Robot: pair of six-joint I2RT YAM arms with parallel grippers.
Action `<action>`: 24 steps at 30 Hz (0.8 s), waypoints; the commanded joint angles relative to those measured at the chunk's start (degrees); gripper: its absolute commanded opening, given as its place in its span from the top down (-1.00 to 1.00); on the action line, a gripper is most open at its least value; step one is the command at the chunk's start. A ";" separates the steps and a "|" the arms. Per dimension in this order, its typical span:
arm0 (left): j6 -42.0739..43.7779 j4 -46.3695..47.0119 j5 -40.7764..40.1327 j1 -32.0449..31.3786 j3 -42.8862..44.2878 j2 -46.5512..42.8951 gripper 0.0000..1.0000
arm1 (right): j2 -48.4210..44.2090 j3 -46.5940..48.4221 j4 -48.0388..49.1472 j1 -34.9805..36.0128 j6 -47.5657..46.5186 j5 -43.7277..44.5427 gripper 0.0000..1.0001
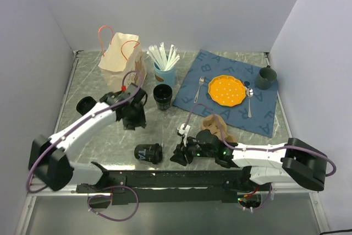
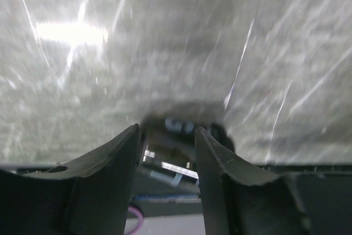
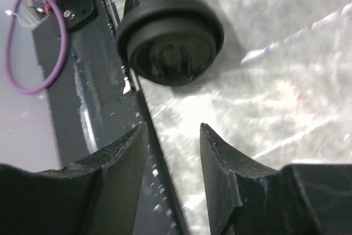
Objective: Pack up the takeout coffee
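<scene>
The takeout coffee (image 1: 149,153), a black cup with a black lid, lies on its side near the table's front edge. In the right wrist view its lid (image 3: 170,42) faces me, just ahead of the fingers. My right gripper (image 1: 177,157) (image 3: 171,133) is open and empty, a short way right of the cup and apart from it. My left gripper (image 1: 133,120) (image 2: 166,131) is open and empty, above the table behind the cup. A blurred dark shape with pale lettering (image 2: 179,124) beyond its fingers looks like the same cup. The paper bag (image 1: 118,53) stands at the back left.
A lidless black cup (image 1: 163,96) stands by a light-blue straw cup (image 1: 165,72). On a blue cloth (image 1: 258,108) lie an orange plate (image 1: 226,90), fork and spoon; a grey-green mug (image 1: 266,78) is at its far corner. A brown item (image 1: 217,126) lies behind my right wrist. A black rail (image 3: 82,81) runs beside the cup.
</scene>
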 commanded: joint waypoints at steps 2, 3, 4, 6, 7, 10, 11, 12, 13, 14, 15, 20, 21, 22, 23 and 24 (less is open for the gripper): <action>-2.95 -0.59 8.03 -0.08 -8.93 -9.20 0.01 | 5.01 2.15 13.81 1.77 -12.44 -0.35 0.00; -3.65 -0.33 8.56 -0.08 -10.17 -10.77 0.02 | 7.20 1.89 15.05 2.55 -13.50 0.25 -0.04; -3.92 0.54 9.70 -0.08 -11.31 -11.40 0.03 | 8.26 1.63 16.45 4.13 -15.25 1.04 -0.05; -4.18 1.69 10.58 -0.08 -14.57 -12.63 0.05 | 11.59 1.36 19.80 5.98 -17.72 3.75 -0.07; -4.27 2.65 11.03 -0.08 -15.45 -12.90 0.05 | 12.83 1.45 20.68 6.77 -19.38 4.64 -0.07; -4.36 3.36 10.94 -0.08 -17.21 -13.34 0.07 | 15.92 1.36 24.89 10.64 -23.33 8.59 -0.07; -4.36 3.28 10.51 -0.08 -17.56 -13.25 0.06 | 16.44 1.45 25.69 12.48 -24.39 9.65 -0.07; -4.10 3.45 10.15 -0.08 -17.65 -13.25 0.06 | 17.75 1.80 26.74 13.28 -25.36 10.36 -0.07; -3.92 3.45 9.89 -0.08 -17.83 -13.08 0.05 | 18.55 2.15 27.36 13.98 -26.76 12.71 -0.07; -3.66 3.54 9.45 -0.08 -17.83 -12.90 0.05 | 19.34 2.33 28.32 14.42 -27.13 13.78 -0.08; -3.05 3.63 8.93 -0.08 -18.00 -12.38 0.04 | 20.74 2.33 29.81 15.30 -27.57 14.66 -0.08; -1.37 4.33 7.60 -0.08 -17.31 -9.74 0.02 | 24.53 3.82 35.01 17.24 -30.38 19.85 -0.07; -0.85 4.59 7.34 -0.08 -17.13 -8.95 0.02 | 26.01 4.26 35.71 17.41 -30.56 20.38 -0.07; -0.58 4.86 6.90 -0.17 -17.04 -8.59 0.02 | 26.64 4.26 36.59 17.94 -31.25 21.17 -0.06; -0.40 4.95 6.81 -0.08 -16.69 -8.33 0.02 | 27.25 4.35 38.07 17.86 -31.43 22.22 -0.05; 0.12 5.21 6.64 -0.08 -16.60 -7.46 0.02 | 28.30 4.35 38.87 18.12 -31.70 22.93 -0.04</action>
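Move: The lidded coffee cup lies on its side, lid end towards the right hand: some 8 cm back, 3 cm right and 8 cm below the left hand. From the right hand it is about 10 cm left, 2 cm forward and 3 cm lower. The standing black cup is about 14 cm ahead of the left hand and 9 cm to its right. The cardboard carrier is roughly 9 cm ahead and 16 cm right of the right hand. The right fingers, still open, come up against the lid end of the lying cup: the hand goes about 6 cm left, sinking some 3 cm and drawing slightly back, and rolls some 35 degrees with its forward side rising. The left hand pulls back about 7 cm and sinks 5 cm, its open fingertips reaching the cup's body near the bottom end. ##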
